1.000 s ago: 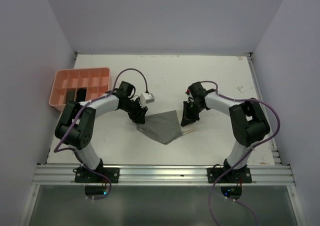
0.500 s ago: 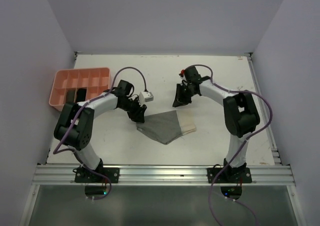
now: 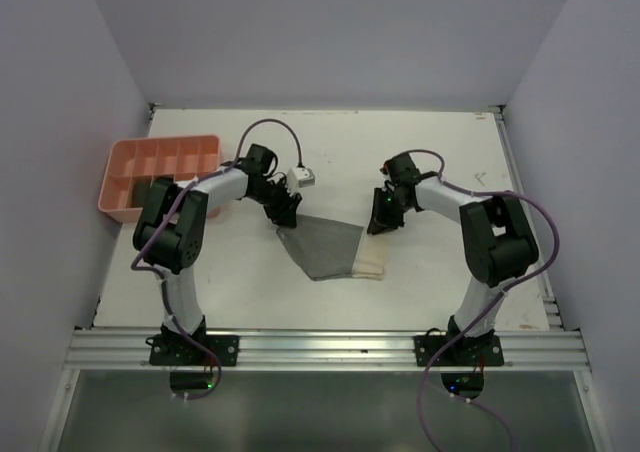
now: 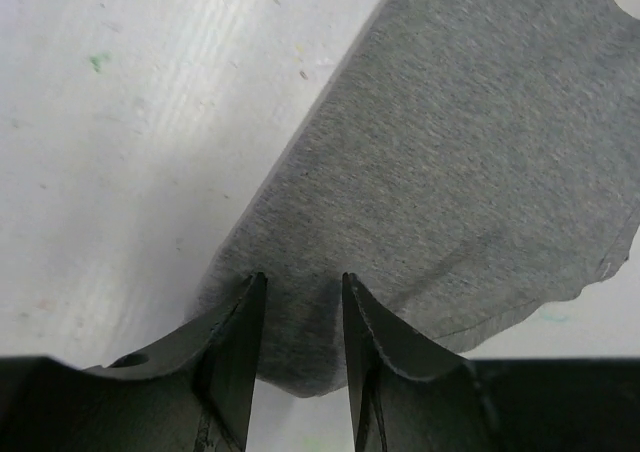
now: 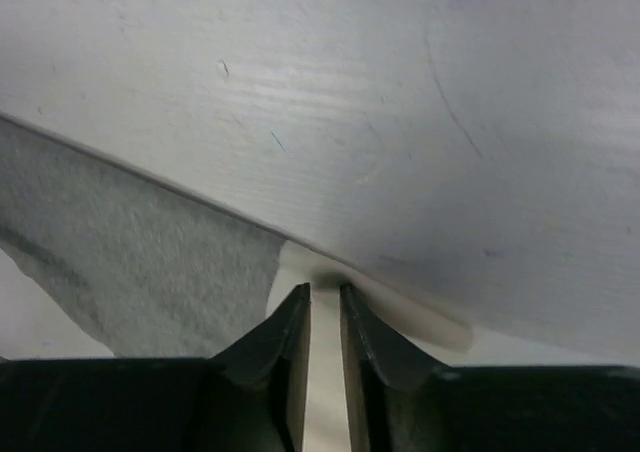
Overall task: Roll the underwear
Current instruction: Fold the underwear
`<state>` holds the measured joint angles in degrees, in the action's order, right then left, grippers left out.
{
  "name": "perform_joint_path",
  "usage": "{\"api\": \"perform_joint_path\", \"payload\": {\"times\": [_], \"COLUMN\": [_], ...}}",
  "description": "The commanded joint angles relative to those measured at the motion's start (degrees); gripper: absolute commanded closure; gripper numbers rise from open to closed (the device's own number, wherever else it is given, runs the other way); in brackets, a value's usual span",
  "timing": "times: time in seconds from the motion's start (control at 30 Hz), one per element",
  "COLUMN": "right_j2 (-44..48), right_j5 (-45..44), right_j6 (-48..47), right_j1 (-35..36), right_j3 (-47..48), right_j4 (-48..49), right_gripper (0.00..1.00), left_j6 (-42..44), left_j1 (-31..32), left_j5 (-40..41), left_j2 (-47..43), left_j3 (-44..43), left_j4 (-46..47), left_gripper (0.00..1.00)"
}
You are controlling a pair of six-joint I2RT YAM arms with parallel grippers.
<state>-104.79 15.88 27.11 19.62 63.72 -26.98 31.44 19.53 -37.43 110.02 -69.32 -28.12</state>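
Note:
A grey underwear with a cream waistband along its right side lies flat mid-table. My left gripper sits at its far left corner. In the left wrist view that gripper has its jaws parted over the grey cloth. My right gripper is at the far right corner. In the right wrist view its narrow jaws are slightly open at the cream waistband, with grey cloth to the left.
A pink compartment tray stands at the far left, with dark pieces in its near compartments. White walls close in the table on the left, back and right. A metal rail runs along the near edge.
The right gripper left the cloth, swung toward the back, then came back to the waistband corner. The left gripper moved slightly farther back, dragging its corner. The cloth now lies a little farther back and slightly turned.

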Motion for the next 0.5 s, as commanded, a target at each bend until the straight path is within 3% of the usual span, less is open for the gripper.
{"api": "perform_joint_path", "payload": {"times": [0.0, 0.07, 0.2, 0.33, 0.37, 0.47], "right_j2": [8.08, 11.26, 14.70, 12.25, 12.16, 11.98], "right_j5": [-5.33, -3.76, 6.16, 16.28, 17.25, 19.97], "right_j6": [-0.40, 1.09, 6.27, 15.75, 17.34, 25.77], "right_j1": [-0.37, -0.46, -0.28, 1.38, 2.09, 2.62], "right_j3": [-1.59, -0.28, 1.23, -0.70, -2.97, -10.07], "right_j4": [-1.41, -0.36, 4.03, 10.70, 12.64, 24.22], "right_gripper": [0.73, 0.63, 0.54, 0.45, 0.36, 0.21], "left_j6": [6.00, 5.39, -2.51, -10.24, -13.83, -21.74], "left_j1": [-0.90, -0.98, -0.72, -0.28, -0.28, -0.28], "left_j5": [-3.75, -8.42, -18.96, -24.79, -25.23, -26.90], "left_j2": [-0.05, -1.55, -6.12, -6.31, -6.13, -5.69], "left_j3": [-4.85, -7.48, -7.67, -3.91, -1.11, 3.73], "left_j4": [-3.94, -6.67, -7.65, -5.81, -4.76, 1.39], "left_gripper": [0.58, 0.53, 0.41, 0.18, 0.00, 0.00]}}
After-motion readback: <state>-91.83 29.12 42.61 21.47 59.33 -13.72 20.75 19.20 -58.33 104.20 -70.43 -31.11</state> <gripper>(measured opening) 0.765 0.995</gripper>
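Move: The folded underwear's middle lies some 6 cm back and 12 cm right of the left gripper, about a centimetre below; its left end is right under those fingers, about 1 cm back. From the right gripper that middle is roughly 5 cm back, 11 cm left and a centimetre lower, and the cream waistband panel about 6 cm back and 2 cm left. The pink box stands some 11 cm ahead and 31 cm left of the left gripper. Lift both grippers off the grey cloth's left end and the waistband's far edge, opening the fingers as they rise. Bring the left one up about 8 cm, in to the right over the underwear and slightly back, fully open; take the right one up about 10 cm and inward to the left. Swing each gripper's fingers up to point more towards the other, some 20 degrees. ##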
